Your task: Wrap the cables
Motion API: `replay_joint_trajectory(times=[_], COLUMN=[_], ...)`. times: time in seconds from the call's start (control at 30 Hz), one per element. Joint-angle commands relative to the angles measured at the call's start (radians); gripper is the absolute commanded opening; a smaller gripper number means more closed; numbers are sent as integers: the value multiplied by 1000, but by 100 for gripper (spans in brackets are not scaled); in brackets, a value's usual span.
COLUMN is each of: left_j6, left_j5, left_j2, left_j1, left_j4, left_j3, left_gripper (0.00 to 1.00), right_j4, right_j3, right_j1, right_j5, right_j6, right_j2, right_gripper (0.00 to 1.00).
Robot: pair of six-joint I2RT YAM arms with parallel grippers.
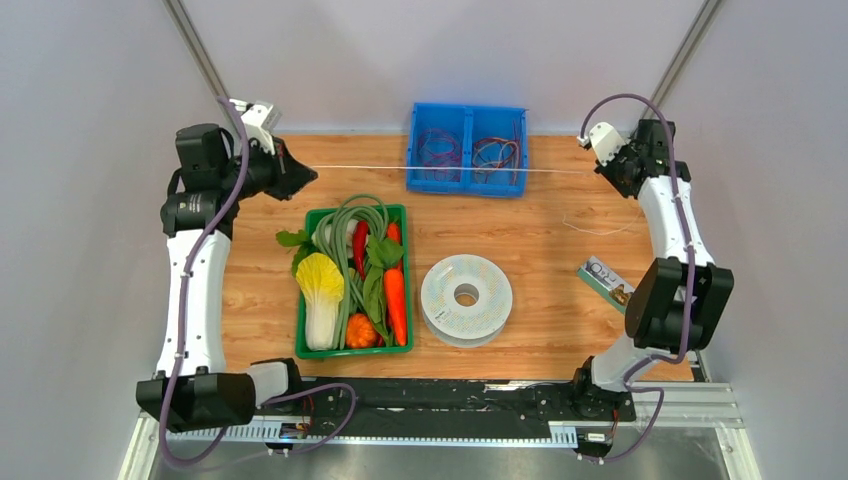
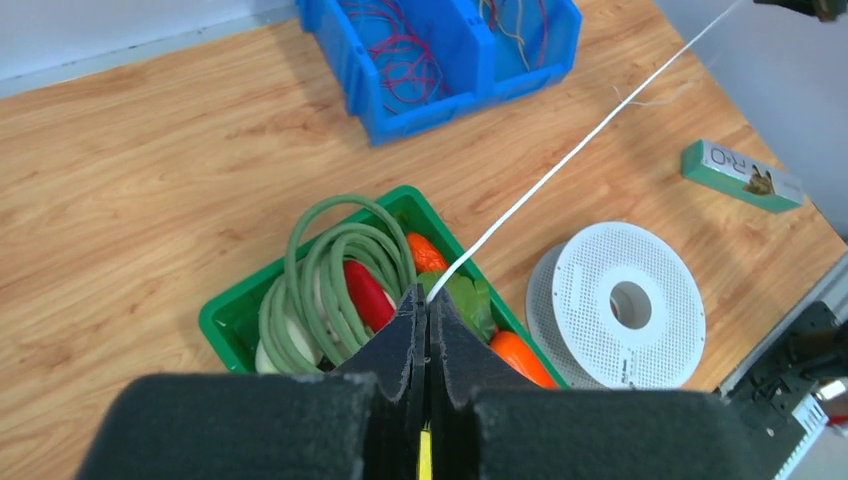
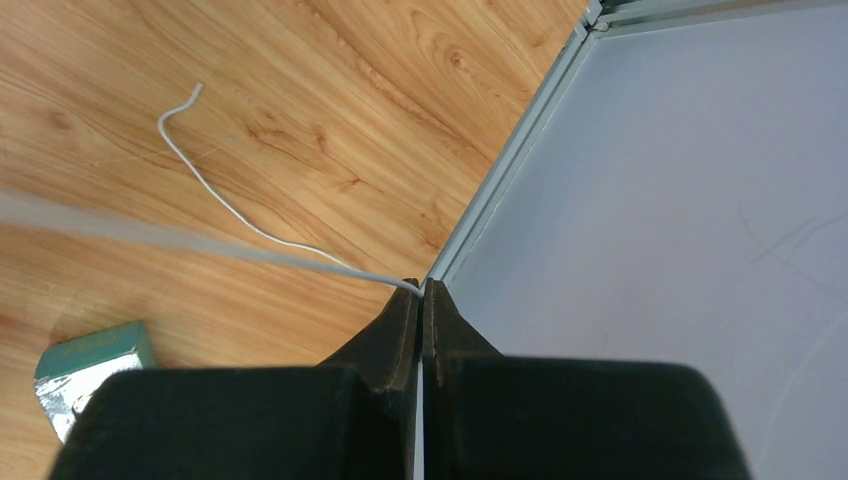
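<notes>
A thin white cable [image 1: 450, 169] runs taut in the air between my two grippers, passing over the blue bin. My left gripper [image 1: 310, 177] at the back left is shut on one end; in its wrist view the cable [image 2: 560, 165] leaves the closed tips [image 2: 427, 296]. My right gripper [image 1: 598, 168] at the back right is shut on the cable [image 3: 250, 228] near its other end [image 3: 422, 287], and a loose tail [image 1: 595, 228] trails down onto the wood. The pale-grey round spool [image 1: 466, 298] [image 2: 625, 305] lies flat mid-table, apart from both grippers.
A blue two-part bin [image 1: 467, 120] with purple and red wire coils stands at the back. A green crate [image 1: 355, 350] of toy vegetables and long green beans sits left of the spool. A small green box [image 1: 608, 283] lies near the right arm. Walls stand close on both sides.
</notes>
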Motion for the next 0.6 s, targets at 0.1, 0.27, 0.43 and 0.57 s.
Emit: replay_joint_trajectory(times=[0.1,0.27,0.43,0.57], left_j6=[216,383,393,419], left_j5=[85,24,-63,-97], left_j2=[42,63,98,181], left_j1=[-17,-182,-420,-569], left_j4=[-156,-253,-201,-201], left_j3=[88,139,127,186], left_gripper=[0,0,0,0], right_j4=[-19,-170,-508,-642], right_j3=[151,229,386,407], right_j1=[-20,-27,-27,-24], right_j5=[74,56,-213,-446], right_j6=[-19,-63,-62,-2], right_j2=[147,228,205,118], right_gripper=[0,24,100,100])
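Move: Held in the left fingers, the cable's end is due for the white spool, about 26 cm to the right, 15 cm back and 28 cm below that hand. The vegetable tray lies about 10 cm back and 4 cm right, the blue bin roughly 20 cm ahead and 27 cm right. Below the right hand, the cable's loose tail lies some 7 cm back and 2 cm left; the spool is about 31 cm left and 24 cm back, the small teal box 21 cm back and 2 cm left. Letting the cable go, the right hand first eases about 3 cm forward and 4 cm down, opens wide, then draws back and starts up and left, clear of the cable. The left hand stays shut on its end and carries it some 12 cm right, also back and slightly down, over the vegetable tray towards the spool, speeding up and turning about 30 degrees clockwise. ##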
